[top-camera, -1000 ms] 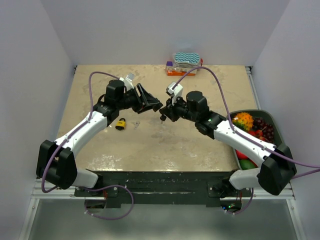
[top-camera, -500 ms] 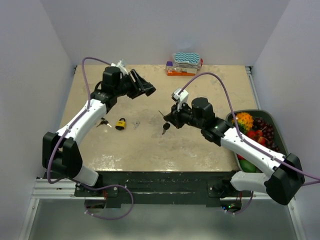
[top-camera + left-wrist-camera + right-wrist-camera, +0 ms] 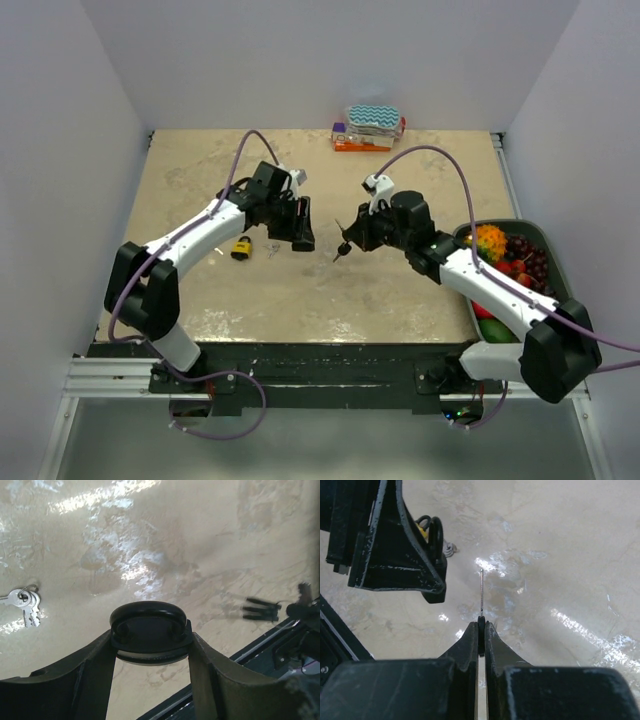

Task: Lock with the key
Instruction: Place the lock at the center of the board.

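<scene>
My left gripper (image 3: 150,639) is shut on a black padlock (image 3: 148,625), which is clamped across its body with the shackle facing the camera. In the top view this gripper (image 3: 303,228) hovers over the table's middle, pointing right. My right gripper (image 3: 481,622) is shut on a key (image 3: 481,592) by its black head, the thin blade sticking straight out toward the left gripper (image 3: 395,540). A small gap separates the blade tip from the padlock (image 3: 431,532). In the top view the right gripper (image 3: 350,240) faces left, close to the left one.
A yellow padlock (image 3: 241,247) lies on the table under the left arm, with a silver key ring (image 3: 272,248) beside it; that key ring (image 3: 27,605) also shows in the left wrist view. Boxes (image 3: 370,128) stand at the back. A fruit tray (image 3: 548,250) sits at the right edge.
The left arm swung to the back left and has come forward again to the table's middle, facing the right gripper. The right gripper shifted slightly right, still holding the key.
</scene>
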Controlling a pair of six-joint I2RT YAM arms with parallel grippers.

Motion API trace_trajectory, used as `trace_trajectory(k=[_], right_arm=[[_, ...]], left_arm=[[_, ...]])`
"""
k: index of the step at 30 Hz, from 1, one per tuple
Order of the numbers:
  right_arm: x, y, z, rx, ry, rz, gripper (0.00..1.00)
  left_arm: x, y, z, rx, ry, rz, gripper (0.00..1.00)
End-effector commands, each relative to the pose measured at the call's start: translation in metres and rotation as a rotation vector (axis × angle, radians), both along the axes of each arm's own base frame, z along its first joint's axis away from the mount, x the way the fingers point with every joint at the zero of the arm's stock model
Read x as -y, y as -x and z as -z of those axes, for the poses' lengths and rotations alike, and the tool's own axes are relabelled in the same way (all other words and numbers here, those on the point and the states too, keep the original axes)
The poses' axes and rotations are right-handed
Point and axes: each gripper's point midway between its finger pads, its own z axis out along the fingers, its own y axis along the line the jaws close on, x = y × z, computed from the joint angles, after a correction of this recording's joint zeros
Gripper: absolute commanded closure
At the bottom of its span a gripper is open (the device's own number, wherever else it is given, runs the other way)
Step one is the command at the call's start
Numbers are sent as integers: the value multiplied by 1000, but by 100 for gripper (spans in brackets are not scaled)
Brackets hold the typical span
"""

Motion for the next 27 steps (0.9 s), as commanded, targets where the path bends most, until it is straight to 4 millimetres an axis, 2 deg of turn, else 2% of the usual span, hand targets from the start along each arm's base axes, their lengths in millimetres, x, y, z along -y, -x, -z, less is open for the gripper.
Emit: trace_trajectory(k=[1,5,6,10,11,21,27], right_arm=[[-4,-8,10,-36,-51,10,100],[-7,-10,29,-71,-51,6,100],[-7,-10,39,-92,-42,5,100],[-12,-15,52,-105,-50,2,100],[-13,-15,54,-111,-53,3,100],[-18,-23,83,-153,-73,23,100],[-18,-31,96,-172,-77,42,100]], left_arm=[[0,-2,18,-20,-22,20,100],[6,-2,43,-94,-26,26,100],[6,-2,48,-109,-31,26,100],[10,-5,63,-147,-51,27,100],[9,-4,72,-166,-74,22,100],[8,-12,101,-213,-154,-18,100],[2,-16,116,-232,-206,-50,86]])
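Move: Almost directly under the left hand, some 12 cm down and about 1 cm to the right, is the bare spot at the board's centre where the held black lock is being taken. From that hand the silver keys lie about 8 cm left and 4 cm ahead, and the yellow lock about 16 cm left and 4 cm ahead, both about 12 cm down. From the right hand, gripping a bunch of black-headed keys, the black lock is roughly 11 cm left, 1 cm ahead and 5 cm lower. Sinking about 10 cm towards the board's centre, the left hand keeps its grip on the black lock and tilts some 15 degrees more steeply down; its descent then nearly stops and it eases a little forward and right. The right hand lowers its keys about 11 cm beside it, drifting slightly forward and left towards the lock, fingers still shut and tipping some 10 degrees down. ##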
